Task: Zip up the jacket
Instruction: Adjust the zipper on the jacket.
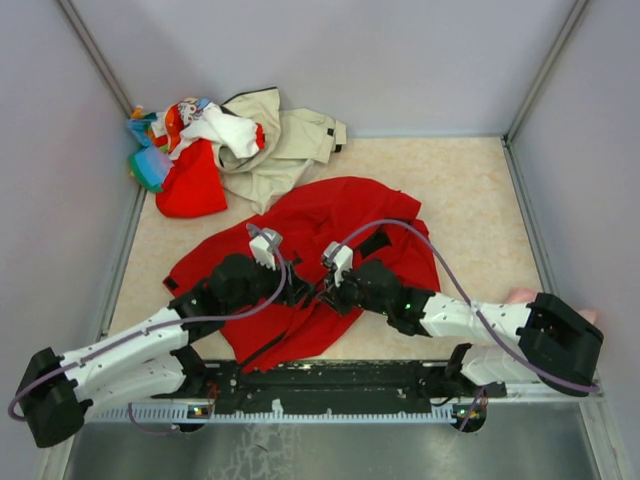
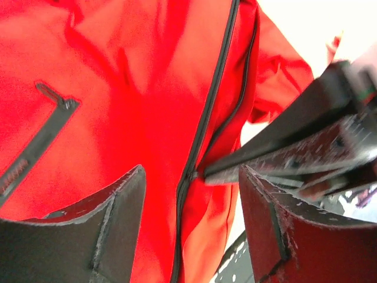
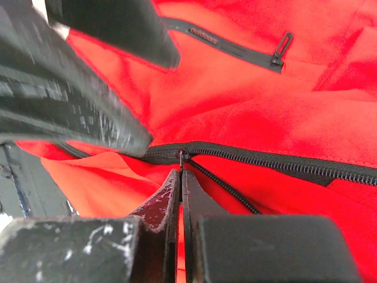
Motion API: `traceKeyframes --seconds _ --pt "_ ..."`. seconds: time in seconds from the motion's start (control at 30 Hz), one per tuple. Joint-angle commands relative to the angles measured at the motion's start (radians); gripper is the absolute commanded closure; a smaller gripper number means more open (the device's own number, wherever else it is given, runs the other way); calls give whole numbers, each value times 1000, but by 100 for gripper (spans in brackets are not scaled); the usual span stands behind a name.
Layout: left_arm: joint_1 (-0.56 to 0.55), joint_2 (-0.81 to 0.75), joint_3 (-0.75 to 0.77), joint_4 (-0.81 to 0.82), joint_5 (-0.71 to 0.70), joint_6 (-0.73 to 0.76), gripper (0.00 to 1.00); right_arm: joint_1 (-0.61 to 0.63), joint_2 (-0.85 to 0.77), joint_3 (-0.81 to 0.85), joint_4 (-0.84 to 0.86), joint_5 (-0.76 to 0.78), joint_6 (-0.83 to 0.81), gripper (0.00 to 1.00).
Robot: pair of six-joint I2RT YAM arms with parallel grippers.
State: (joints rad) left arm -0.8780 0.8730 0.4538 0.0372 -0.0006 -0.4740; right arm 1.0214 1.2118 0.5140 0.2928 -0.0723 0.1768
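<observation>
The bright red jacket (image 1: 345, 210) lies spread on the table, its black front zipper (image 2: 213, 88) running down the middle. My left gripper (image 2: 191, 171) is open and straddles the zipper low on the jacket without gripping it. My right gripper (image 3: 181, 172) is shut on the small zipper pull (image 3: 181, 158), where the joined teeth split into two loose rows. In the top view the left gripper (image 1: 298, 292) and right gripper (image 1: 326, 290) meet close together over the jacket's lower front. A slanted black pocket zip (image 2: 36, 138) lies left of the front zipper. The right gripper's fingers (image 2: 283, 141) cross the left wrist view.
At the back left lies a heap of clothes: a beige jacket (image 1: 285, 140), a smaller red garment (image 1: 192, 188) and colourful pieces (image 1: 160, 125). Grey walls close in the beige table (image 1: 480, 190). A black rail (image 1: 330, 383) runs along the near edge.
</observation>
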Motion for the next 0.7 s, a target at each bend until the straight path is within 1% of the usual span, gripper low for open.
traceKeyframes --seconds 0.0,0.17,0.23,0.43,0.6,0.63,0.67 --pt "33 87 151 -89 -31 31 30 18 -33 -24 74 -3 -24 100" --pt "61 276 277 -103 109 79 28 17 -44 -33 84 8 -40 100" --pt "65 339 333 -132 150 101 27 17 -54 -35 90 15 -44 100" --pt "74 484 416 -167 208 126 27 18 -59 -36 102 18 -57 100" --pt "75 585 461 -190 266 134 30 17 -58 -34 112 22 -59 100" --pt "74 604 468 -194 279 134 33 17 -57 -33 111 25 -59 100" --pt "74 623 476 -194 301 133 38 17 -56 -31 111 25 -59 100"
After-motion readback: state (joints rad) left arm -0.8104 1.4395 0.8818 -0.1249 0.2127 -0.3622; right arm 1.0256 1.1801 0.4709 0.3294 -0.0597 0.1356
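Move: The zipper's open tape just above the slider, where the left hand is heading, lies about 5 cm ahead of that hand, 7 cm to its right and 6 cm below. The slider itself is some 4 cm right of the left hand, 1 cm ahead and 5 cm below; the pocket zip's pull is roughly 6 cm straight ahead and 7 cm below. The slider already sits at the right hand's shut fingertips, about 1 cm to their left. The zipper's open tape draws in the left hand, fingers staying wide open: it lifts some 3 cm while going forward about 4 cm, then swings right around the far side of the slider and sinks about 6 cm, tipping further down and turning slightly clockwise. The right hand stays almost in place, still pinching the slider's pull. ##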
